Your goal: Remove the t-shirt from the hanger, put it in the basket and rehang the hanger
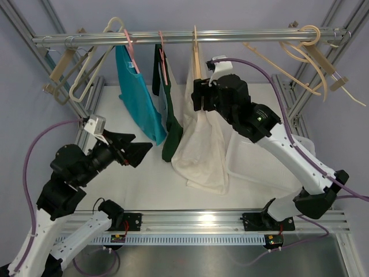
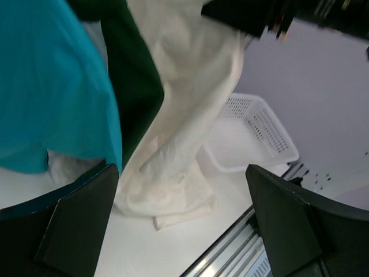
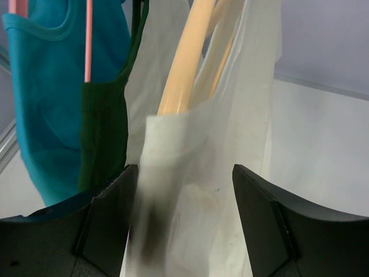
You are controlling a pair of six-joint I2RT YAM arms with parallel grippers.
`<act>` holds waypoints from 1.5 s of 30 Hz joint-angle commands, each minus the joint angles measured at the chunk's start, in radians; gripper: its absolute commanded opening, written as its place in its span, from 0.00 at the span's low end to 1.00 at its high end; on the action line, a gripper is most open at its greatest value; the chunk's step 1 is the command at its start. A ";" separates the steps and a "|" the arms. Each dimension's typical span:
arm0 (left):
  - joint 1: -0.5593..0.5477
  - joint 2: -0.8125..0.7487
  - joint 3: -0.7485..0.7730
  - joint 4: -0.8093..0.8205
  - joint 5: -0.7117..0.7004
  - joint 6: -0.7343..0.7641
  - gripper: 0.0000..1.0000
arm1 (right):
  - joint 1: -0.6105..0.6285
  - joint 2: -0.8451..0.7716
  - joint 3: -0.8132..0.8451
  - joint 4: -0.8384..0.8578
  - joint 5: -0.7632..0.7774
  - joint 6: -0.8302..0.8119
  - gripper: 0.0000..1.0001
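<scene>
A cream t-shirt (image 1: pixel 202 144) hangs on a wooden hanger (image 1: pixel 196 55) from the top rail (image 1: pixel 230 36), and its hem lies bunched on the table. My right gripper (image 1: pixel 199 98) is open at the shirt's shoulder. In the right wrist view the cream fabric (image 3: pixel 202 190) fills the gap between the open fingers, just below the hanger's arm (image 3: pixel 184 63). My left gripper (image 1: pixel 144 143) is open and empty, near the hem of a teal shirt (image 1: pixel 138 98). The left wrist view shows the cream hem (image 2: pixel 173 190) ahead of it on the table.
A teal shirt and a dark green shirt (image 1: pixel 170 115) hang on pink hangers left of the cream one. A white perforated basket (image 1: pixel 271 167) stands on the table at the right. Empty hangers hang at the rail's left end (image 1: pixel 81 69) and right end (image 1: pixel 305 46).
</scene>
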 commanded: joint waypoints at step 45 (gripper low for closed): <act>-0.280 1.349 1.264 0.161 -0.774 0.389 0.52 | 0.009 -0.881 -0.836 0.148 -0.447 0.171 0.38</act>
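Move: The near arm of the t-shirt's hanger, close under the rod, is about 28 cm ahead of the left hand, 17 cm to its right and 8 cm higher. The t-shirt's middle hangs some 16 cm below that. The green garment hangs roughly 9 cm left of the hanger, the teal garment about 16 cm left of it. The right hand's open fingers straddle the t-shirt's near shoulder, with the hanger's upper arm some 8 cm ahead and 5 cm above. The right hand's open fingers come clear of the t-shirt's shoulder; it backs off about 18 cm towards the base, drifting right and ending lower, half closing. The left hand rises early, then reaches some 26 cm forward and 17 cm right into the freed spot, turns counter-clockwise as its left side tips up, and brings its fingers around the hanger's upper arm, closing to about half; no firm grip shows yet. ##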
